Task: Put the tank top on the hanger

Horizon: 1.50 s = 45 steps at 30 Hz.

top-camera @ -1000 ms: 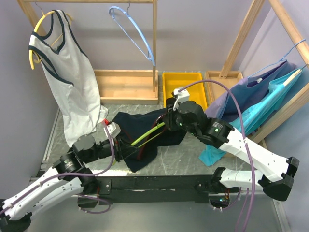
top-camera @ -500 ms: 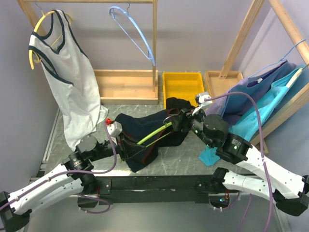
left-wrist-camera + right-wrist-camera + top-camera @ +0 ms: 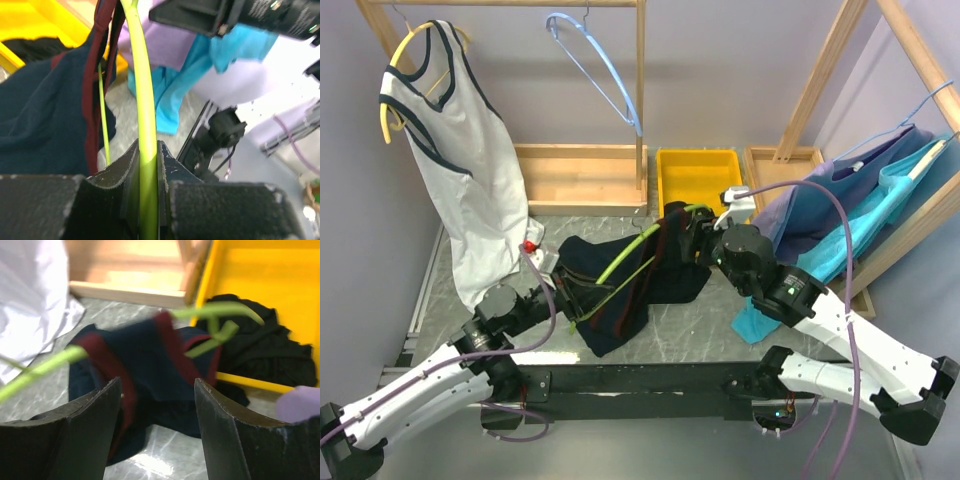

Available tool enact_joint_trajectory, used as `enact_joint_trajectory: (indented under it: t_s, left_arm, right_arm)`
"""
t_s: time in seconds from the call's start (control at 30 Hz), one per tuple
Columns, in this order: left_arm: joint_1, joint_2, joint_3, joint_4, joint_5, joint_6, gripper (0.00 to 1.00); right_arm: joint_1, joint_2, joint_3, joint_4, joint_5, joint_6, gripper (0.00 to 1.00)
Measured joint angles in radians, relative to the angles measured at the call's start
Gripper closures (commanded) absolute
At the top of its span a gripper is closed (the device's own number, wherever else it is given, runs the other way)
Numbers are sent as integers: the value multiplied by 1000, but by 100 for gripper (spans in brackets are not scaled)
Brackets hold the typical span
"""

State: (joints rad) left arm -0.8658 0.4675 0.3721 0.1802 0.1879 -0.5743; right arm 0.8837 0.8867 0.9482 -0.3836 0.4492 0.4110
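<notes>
The dark navy tank top point(image 3: 650, 275) with dark red trim lies bunched on the table, partly threaded over the lime-green hanger point(image 3: 625, 258). The hanger slants from my left gripper point(image 3: 563, 278) up toward the yellow bin. In the left wrist view that gripper point(image 3: 148, 147) is shut on the hanger's green bar point(image 3: 142, 100), with the tank top point(image 3: 45, 115) to its left. My right gripper point(image 3: 682, 238) stands open just above the tank top's far end. In the right wrist view its jaws point(image 3: 157, 385) hold nothing, with the tank top point(image 3: 145, 360) and the hanger's end point(image 3: 215, 315) beyond them.
A yellow bin point(image 3: 698, 180) at the back holds a black garment point(image 3: 260, 350). A white tank top point(image 3: 470, 170) hangs on a yellow hanger at the left and a light blue hanger point(image 3: 595, 60) on the wooden rack. Blue and purple clothes point(image 3: 860, 200) hang at the right.
My right gripper has opened and drawn back from the tank top. The hanger's far end has swung up toward the yellow bin, and the left gripper still grips its bar.
</notes>
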Motion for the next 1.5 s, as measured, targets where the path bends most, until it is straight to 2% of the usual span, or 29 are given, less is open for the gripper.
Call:
enact_joint_trajectory:
  t_s: [0.23,0.4,0.53,0.73,0.97,1.07,1.1,1.17,1.2,1.23,1.27,1.3,1.33,1.37,1.5]
  left_arm:
    - [2,7,-7,42,-47,-29,99]
    - [2,91,-5,62,-56,-40,99]
    - [2,159,10,62,-51,-40,99]
    - [2,200,48,63,-31,-40,99]
    - [5,200,58,42,-6,-39,99]
    - [5,208,68,45,14,-39,99]
    - [5,211,71,48,19,-39,99]
    - [5,216,72,52,25,-39,99]
    - [5,218,72,54,27,-39,99]
    - [5,218,72,55,27,-40,98]
    - [5,219,72,55,28,-44,94]
    - [5,222,74,50,29,-51,65]
    - [5,229,75,36,29,-54,53]
    - [5,240,75,34,32,-56,50]
    - [5,233,88,36,-5,-57,19]
  right_arm:
    - [-45,-43,-7,18,-130,-32,32]
    - [45,-82,-7,100,-205,-107,32]
    - [136,-17,21,133,-174,-165,32]
    - [145,174,60,171,-83,-220,32]
    - [145,241,68,224,-10,-251,40]
    - [146,245,66,262,16,-256,52]
    - [146,246,65,273,22,-257,63]
    - [146,248,62,290,34,-258,80]
    - [146,248,57,301,39,-257,100]
    - [146,249,49,309,50,-265,100]
    - [146,249,40,309,63,-290,100]
    - [146,250,27,305,71,-316,100]
    - [146,252,16,304,83,-327,100]
    - [148,255,5,301,94,-330,100]
    - [151,260,-40,327,143,-315,100]
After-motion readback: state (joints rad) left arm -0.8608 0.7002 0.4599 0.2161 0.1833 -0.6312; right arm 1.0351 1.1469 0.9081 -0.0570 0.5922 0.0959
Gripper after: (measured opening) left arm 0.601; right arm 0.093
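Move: The green hanger's neck, below its hook, lies some 10 cm left of the open right hand, about level in height and barely 1 cm farther out. From the left hand, still gripping the hanger's near shoulder, the neck is roughly 9 cm ahead, 9 cm right and 3 cm higher. The tank top's middle is about 13 cm left of the right hand, 8 cm back and 12 cm below; the yellow bin's middle is some 14 cm straight ahead. Right hand arcs up, back and about 8 cm left, pinches the hanger's hook base, dips; left fingers open. ##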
